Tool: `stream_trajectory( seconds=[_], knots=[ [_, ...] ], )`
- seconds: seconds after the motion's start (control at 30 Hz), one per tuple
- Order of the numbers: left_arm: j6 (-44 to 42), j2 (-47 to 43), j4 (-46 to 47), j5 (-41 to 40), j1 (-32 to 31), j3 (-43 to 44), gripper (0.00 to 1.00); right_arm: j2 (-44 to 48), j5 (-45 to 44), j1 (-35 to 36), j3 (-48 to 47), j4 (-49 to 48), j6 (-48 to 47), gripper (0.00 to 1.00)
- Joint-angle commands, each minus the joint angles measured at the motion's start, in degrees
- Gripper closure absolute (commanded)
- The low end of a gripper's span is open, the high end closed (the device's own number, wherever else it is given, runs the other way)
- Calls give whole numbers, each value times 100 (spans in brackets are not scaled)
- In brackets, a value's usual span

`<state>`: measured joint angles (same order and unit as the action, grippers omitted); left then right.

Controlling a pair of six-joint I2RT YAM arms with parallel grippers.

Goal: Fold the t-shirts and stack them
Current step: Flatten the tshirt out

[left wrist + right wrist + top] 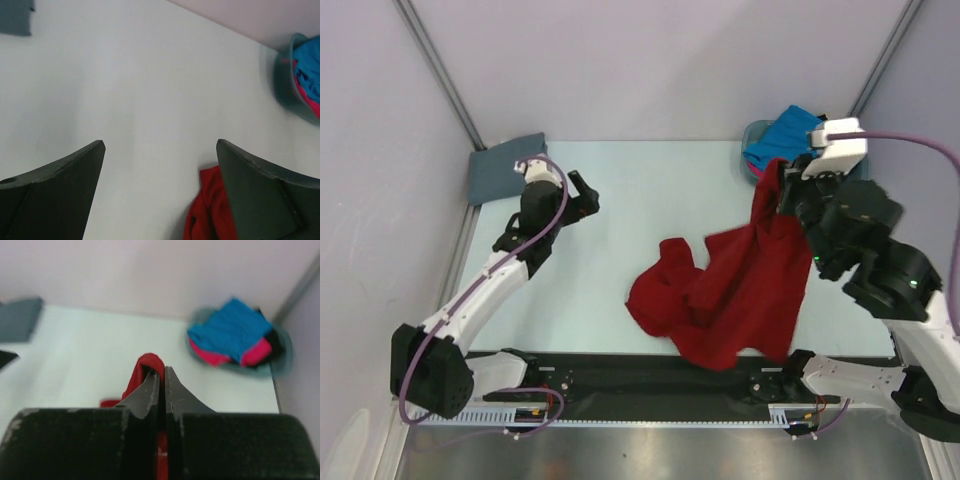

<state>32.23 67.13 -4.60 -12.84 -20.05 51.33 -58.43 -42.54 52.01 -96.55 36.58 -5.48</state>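
Observation:
A deep red t-shirt (pixel 740 290) hangs from my right gripper (pixel 782 185), its lower part bunched on the table near the front middle. The right gripper (pixel 161 371) is shut on a fold of the red t-shirt (pixel 145 365). A slate grey t-shirt (pixel 505 167) lies folded at the back left corner. Blue (pixel 782 135) and pink (pixel 252 354) t-shirts, with a black one under them, sit in the teal basket (pixel 752 135) at the back right. My left gripper (pixel 582 195) stands open over bare table at the left; the left wrist view shows its gripper (pixel 160 145) with nothing between its fingers.
The pale table (pixel 640 200) is walled at the back and both sides. A black rail (pixel 640 375) with the arm bases runs along the near edge. The left wrist view catches the red t-shirt's edge (pixel 205 210) and the basket (pixel 285 85).

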Motion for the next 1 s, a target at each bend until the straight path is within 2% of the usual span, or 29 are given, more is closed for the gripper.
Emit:
stream_trajectory(
  seconds=[0.0, 0.07, 0.13, 0.17, 0.27, 0.33, 0.43, 0.47, 0.5, 0.6, 0.7, 0.97],
  knots=[
    [-182, 413, 381, 913, 19, 386, 0, -116, -860, -348, 820, 445, 870, 100],
    [-190, 772, 434, 1186, -25, 439, 0, -151, -790, -681, 989, 1069, 1615, 100],
    [-339, 985, 442, 1494, -121, 561, 0, -151, -825, -762, 1392, 1385, 1909, 100],
    [-436, 1221, 434, 1582, -278, 623, 0, -151, -1008, -797, 1498, 1474, 2240, 100],
    [-822, 1635, 329, 2074, -621, 966, 0, -89, -1211, -920, 1894, 1537, 2480, 100],
    [-1234, 1986, 223, 2110, -937, 1037, 0, 16, -1265, -1165, 2052, 1318, 2420, 100],
    [-1368, 2242, 205, 2320, -1114, 1046, 0, 60, -1178, -1578, 2053, 1046, 2192, 100],
    [-1438, 2338, 231, 2661, -1167, 1046, 0, 69, -1003, -1728, 2027, 957, 2113, 100],
    [-1508, 2409, 240, 2768, -1185, 1063, 0, 52, -871, -2051, 2009, 869, 2008, 100],
    [-1588, 2786, 259, 3042, -1203, 1142, 0, 25, -440, -2431, 1939, 649, 1761, 100],
    [-1632, 3463, -356, 3234, -1246, 1704, 0, -54, -255, -2520, 1895, 535, 1629, 100],
    [-1421, 4351, -357, 3289, -1852, 2232, 0, -116, 9, -2590, 2000, 429, 1646, 100]
  ],
)
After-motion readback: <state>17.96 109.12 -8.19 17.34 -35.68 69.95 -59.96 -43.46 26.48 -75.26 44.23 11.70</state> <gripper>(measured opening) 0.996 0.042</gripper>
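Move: The left hand, open and empty, aims for the t-shirt's free left corner, some 21 cm to its right, 5 cm back and 21 cm below; the crumpled heap lies about 28 cm right and 21 cm back. The right hand, already gripping the shirt high up, has that heap some 8 cm back, 11 cm left and 48 cm below, the free corner 7 cm ahead and 18 cm left, and the basket 30 cm ahead and 15 cm right. The right hand keeps the t-shirt pinched and lowers it quickly by about 17 cm, tipping its fingers down, then swings some 10 cm to the right and a little forward while turning clockwise. Meanwhile the left hand sweeps about 20 cm right and sinks about as far towards the shirt's free left corner, its wrist turning some 50 degrees clockwise and tipping down, the fingers staying wide open and coming close over the corner without visible contact. ##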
